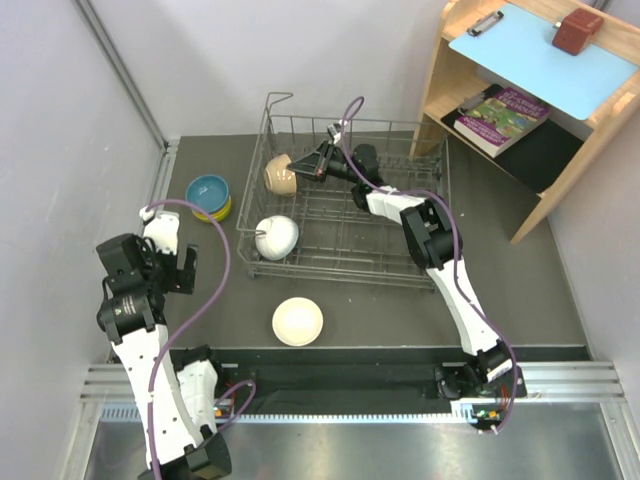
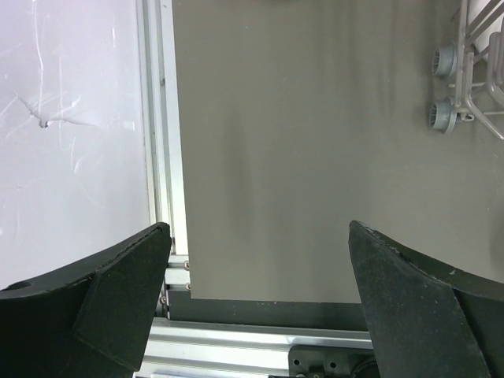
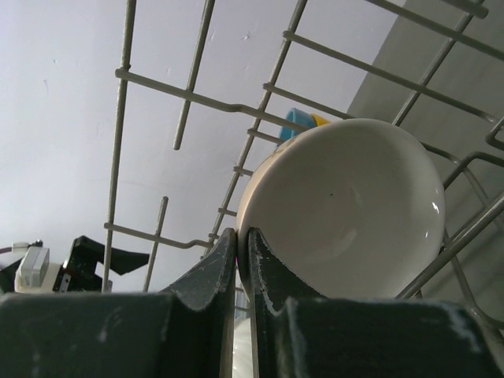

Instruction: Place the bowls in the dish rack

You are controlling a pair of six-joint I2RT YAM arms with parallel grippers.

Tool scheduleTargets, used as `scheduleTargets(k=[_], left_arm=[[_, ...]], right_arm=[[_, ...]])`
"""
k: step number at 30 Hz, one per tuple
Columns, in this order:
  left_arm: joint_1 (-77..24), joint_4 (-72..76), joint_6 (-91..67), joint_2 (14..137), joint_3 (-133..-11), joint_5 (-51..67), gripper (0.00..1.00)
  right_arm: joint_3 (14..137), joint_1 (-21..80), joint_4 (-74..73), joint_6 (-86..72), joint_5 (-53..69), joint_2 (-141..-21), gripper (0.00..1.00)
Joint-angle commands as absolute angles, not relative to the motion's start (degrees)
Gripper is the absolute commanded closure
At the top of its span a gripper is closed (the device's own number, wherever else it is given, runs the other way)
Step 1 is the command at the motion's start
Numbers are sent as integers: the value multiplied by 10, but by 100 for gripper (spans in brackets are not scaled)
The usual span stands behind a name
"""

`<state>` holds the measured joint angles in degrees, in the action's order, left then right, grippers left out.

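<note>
The grey wire dish rack (image 1: pixel 400 275) stands mid-table. My right gripper (image 1: pixel 312 166) is shut on the rim of a beige-tan bowl (image 1: pixel 281 174), held on edge inside the rack's far left corner; in the right wrist view the bowl (image 3: pixel 346 205) fills the middle of the frame and the fingers (image 3: pixel 264 264) pinch its rim. A white bowl (image 1: pixel 277 237) stands on edge in the rack's near left part. Another beige bowl (image 1: pixel 298 321) lies on the table in front of the rack. A blue bowl (image 1: pixel 207 189) is stacked on a yellow-green one (image 1: pixel 222 212) left of the rack. My left gripper (image 1: pixel 178 268) is open and empty, over bare table (image 2: pixel 315 142).
A wooden shelf unit (image 1: pixel 445 60) with a book (image 1: pixel 503 118), a blue sheet, a clipboard and a red-brown block stands at the back right. A white wall (image 1: pixel 60 150) runs along the left. A metal rail (image 1: pixel 350 385) borders the near edge. The rack's feet (image 2: pixel 445 87) show in the left wrist view.
</note>
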<state>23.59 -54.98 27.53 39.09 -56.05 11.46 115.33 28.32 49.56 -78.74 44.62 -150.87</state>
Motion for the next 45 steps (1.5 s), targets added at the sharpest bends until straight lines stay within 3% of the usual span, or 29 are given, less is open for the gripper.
scheduleTargets(k=[1, 6, 13, 19, 28, 45], left_arm=[[239, -547, 286, 384, -551, 113, 1], [237, -546, 288, 382, -545, 111, 1], [234, -546, 285, 383, -545, 114, 1], [235, -548, 282, 383, -548, 118, 1], [229, -551, 279, 382, -547, 119, 1], [221, -540, 272, 376, -541, 112, 1]], right_arm=[[1172, 276, 441, -726, 431, -1492, 100], [1167, 269, 340, -667, 410, -1474, 95], [1171, 262, 217, -582, 372, -1459, 100], [1174, 260, 134, -514, 338, -1445, 81], [1174, 258, 52, -447, 292, -1427, 68], [1153, 278, -51, -334, 234, -1349, 58]])
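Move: The right hand holds the tan bowl by its rim, the bowl's middle about 3 cm left and 3 cm below. Its spot in the rack is roughly 1 cm ahead, 2 cm left and 5 cm down. The white bowl already racked lies some 15 cm back, 4 cm left and 6 cm down; the blue bowl is about 20 cm left, 2 cm back and 10 cm down. From the left hand that spot is about 27 cm ahead, 23 cm right and 10 cm below. The right hand eases the held tan bowl about 2 cm forward and a bit to the right and down onto the rack's wires, its left-pointing fingertips dipping as the wrist starts to turn. It then opens its fingers to nearly half and lets go of the rim while going on forward, right and down to some 5 to 6 cm from its start, then draws back a centimetre or so as the tips keep dipping, by over 30 degrees in all. ##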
